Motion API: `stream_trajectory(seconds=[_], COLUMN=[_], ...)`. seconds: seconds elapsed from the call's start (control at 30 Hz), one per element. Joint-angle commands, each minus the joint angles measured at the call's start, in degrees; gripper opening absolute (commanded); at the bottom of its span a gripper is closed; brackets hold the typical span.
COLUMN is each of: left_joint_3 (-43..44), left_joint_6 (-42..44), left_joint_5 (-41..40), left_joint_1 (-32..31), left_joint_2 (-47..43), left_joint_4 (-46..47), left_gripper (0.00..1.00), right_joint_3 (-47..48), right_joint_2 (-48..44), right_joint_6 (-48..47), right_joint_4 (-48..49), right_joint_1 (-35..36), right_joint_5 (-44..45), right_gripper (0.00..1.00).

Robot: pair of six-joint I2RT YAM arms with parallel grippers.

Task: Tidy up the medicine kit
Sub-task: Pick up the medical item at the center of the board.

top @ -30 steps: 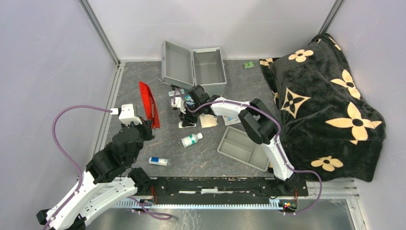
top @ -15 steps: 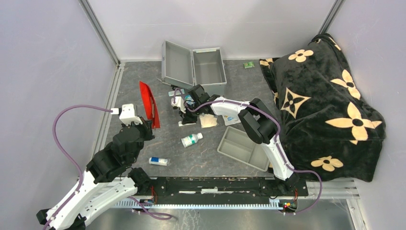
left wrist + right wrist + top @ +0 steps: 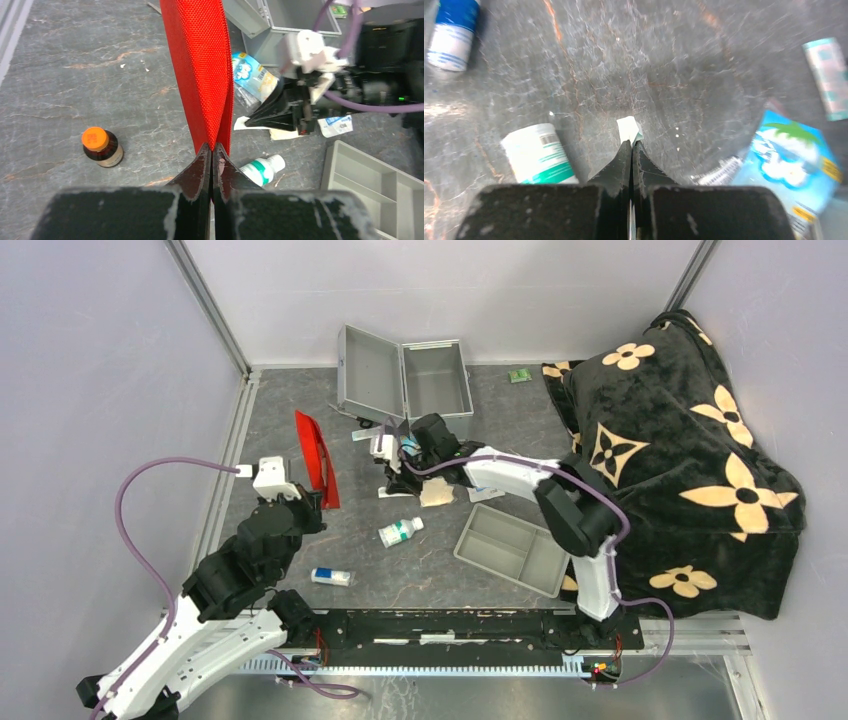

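Note:
The medicine kit (image 3: 437,380) is a silver metal case standing open at the back of the table, its lid (image 3: 368,373) swung to the left; its corner shows as the kit (image 3: 295,20) in the left wrist view. My left gripper (image 3: 211,150) is shut on the lower edge of a flat red pouch (image 3: 200,65), which stands on edge as the pouch (image 3: 314,455) seen from above. My right gripper (image 3: 631,145) is shut on a thin white and teal sachet (image 3: 628,128). That gripper (image 3: 391,478) hangs just in front of the kit.
A white bottle with a green band (image 3: 400,531), a blue and white tube (image 3: 331,577) and a grey divided tray (image 3: 510,548) lie near the front. An orange-capped brown bottle (image 3: 102,146) and a blue packet (image 3: 252,75) lie by the pouch. A black flowered blanket (image 3: 680,440) fills the right.
My right gripper's jaws have shut on the thin sachet, and that arm has lifted a little. The left gripper keeps hold of the red pouch.

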Motion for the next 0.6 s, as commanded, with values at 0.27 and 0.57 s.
stream_trajectory(seconds=[0.27,0.57], left_joint_3=[-1.85,-1.00], left_joint_6=[7.57,11.12], left_joint_5=[23.88,37.21], left_joint_1=[-0.08,-0.08], left_joint_2=[1.55,9.40], left_joint_4=[11.63,12.83], left_gripper=[0.02,0.02], right_joint_3=[-31.25,-32.03], right_joint_2=[-39.95,-53.17], right_joint_6=[-3.03,-42.94], right_joint_4=[35.52,18.09], right_joint_1=[-0.53,-0.46], right_joint_5=[1.34,-20.59], right_gripper=[0.00,0.00])
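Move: The right hand already holds the white packet just off the table; the red pouch it is bound for, gripped by the left hand, lies about 11 cm left, 3 cm back and 19 cm above. The white bottle lies some 8 cm back and 2 cm right, the blue bag 7 cm ahead and 4 cm right, both about 5 cm below. From the left hand, the packet is roughly 10 cm ahead, 12 cm right and 19 cm below. Right hand lifts the still-pinched packet about 23 cm and back; left swings the pouch 10 cm right. ##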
